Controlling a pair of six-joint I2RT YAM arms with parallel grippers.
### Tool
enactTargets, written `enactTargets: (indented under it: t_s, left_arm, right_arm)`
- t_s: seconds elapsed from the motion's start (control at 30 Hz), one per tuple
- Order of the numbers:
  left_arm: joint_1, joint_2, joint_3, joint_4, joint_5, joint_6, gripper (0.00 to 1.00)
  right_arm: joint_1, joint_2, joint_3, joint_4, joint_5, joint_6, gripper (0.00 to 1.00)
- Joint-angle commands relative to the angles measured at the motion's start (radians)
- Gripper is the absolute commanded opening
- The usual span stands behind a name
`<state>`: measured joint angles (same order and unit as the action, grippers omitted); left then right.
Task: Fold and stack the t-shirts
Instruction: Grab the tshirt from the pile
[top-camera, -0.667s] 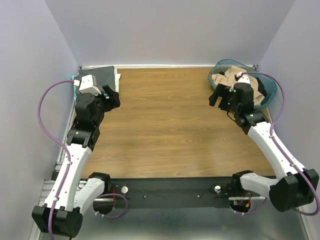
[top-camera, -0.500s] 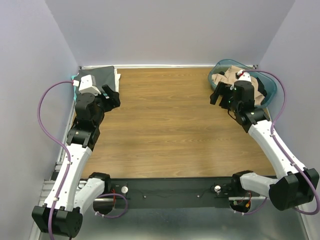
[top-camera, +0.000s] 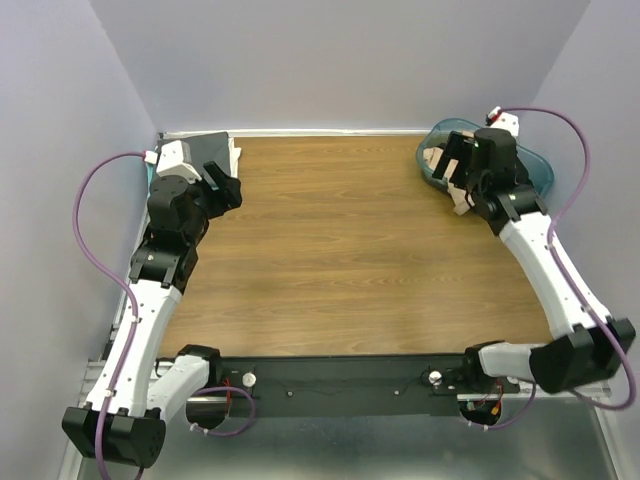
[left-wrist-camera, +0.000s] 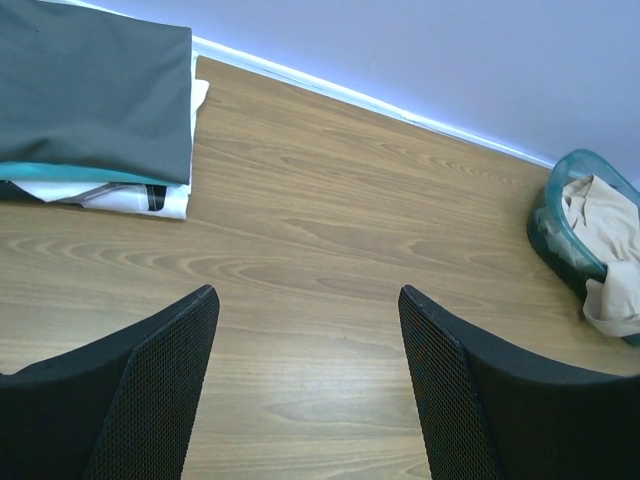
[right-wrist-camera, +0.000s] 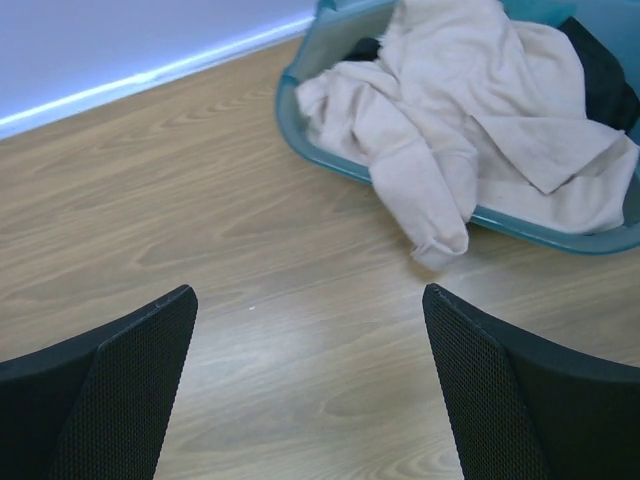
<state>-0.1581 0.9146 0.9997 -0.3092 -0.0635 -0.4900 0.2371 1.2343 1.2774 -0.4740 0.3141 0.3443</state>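
A stack of folded t-shirts (top-camera: 222, 152) lies at the table's far left corner, a dark grey shirt (left-wrist-camera: 95, 95) on top, a teal one (left-wrist-camera: 60, 174) and a white one (left-wrist-camera: 130, 197) under it. A crumpled tan t-shirt (right-wrist-camera: 470, 110) fills the teal tub (right-wrist-camera: 310, 130) at the far right, one sleeve hanging over the rim onto the table. A black shirt (right-wrist-camera: 600, 70) shows beneath it. My left gripper (top-camera: 226, 186) is open and empty beside the stack. My right gripper (top-camera: 455, 165) is open and empty, raised at the tub's near-left rim.
The teal tub (top-camera: 540, 172) stands in the far right corner, also visible in the left wrist view (left-wrist-camera: 552, 235). Pale walls close the table at the back and both sides. Purple cables loop from both arms.
My right gripper has risen and moved back over the tub's left edge. My left arm has stayed beside the stack.
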Motion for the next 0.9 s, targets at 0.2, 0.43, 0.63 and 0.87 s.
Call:
enactTargets:
  t_s: [0.2, 0.43, 0.63, 0.87]
  left_arm:
    - [0.005, -0.013, 0.05, -0.033, 0.059, 0.03, 0.8]
    - [0.005, -0.114, -0.022, -0.063, 0.054, -0.028, 0.8]
    - [0.005, -0.194, -0.078, -0.102, 0.024, -0.067, 0.8]
    - [0.005, -0.244, -0.072, -0.163, -0.038, -0.079, 0.8]
  right_arm:
    - [-0.177, 0.401, 0.19, -0.094, 0.042, 0.002, 1.0]
    - [-0.258, 0.667, 0.37, -0.095, -0.015, -0.007, 1.0]
    - [-0.289, 0.823, 0.497, -0.094, -0.049, -0.013, 1.0]
    - [-0.3, 0.933, 0.522, -0.094, -0.064, 0.001, 1.0]
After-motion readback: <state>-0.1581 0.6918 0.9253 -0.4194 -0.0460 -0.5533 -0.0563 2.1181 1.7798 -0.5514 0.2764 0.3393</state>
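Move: The light t-shirt heaped in the basket lies some 17 cm ahead of the right hand, 12 cm to its right and 23 cm below. Its hanging corner, over the near rim, is about 8 cm ahead and 9 cm right of that hand; the basket's middle is roughly 15 cm ahead and 16 cm right. From the left hand this t-shirt is about 22 cm ahead, 58 cm right and 25 cm below. Towards the light t-shirt in the basket, the wide-open right hand dives about 20 cm down while reaching 15 cm forward and some 11 cm right, its fingers tipping about 25 degrees further down and turning clockwise. It ends close above the folds, slowing forward but still sinking; contact can't be seen. The left hand, still open, backs away from the folded stack. ##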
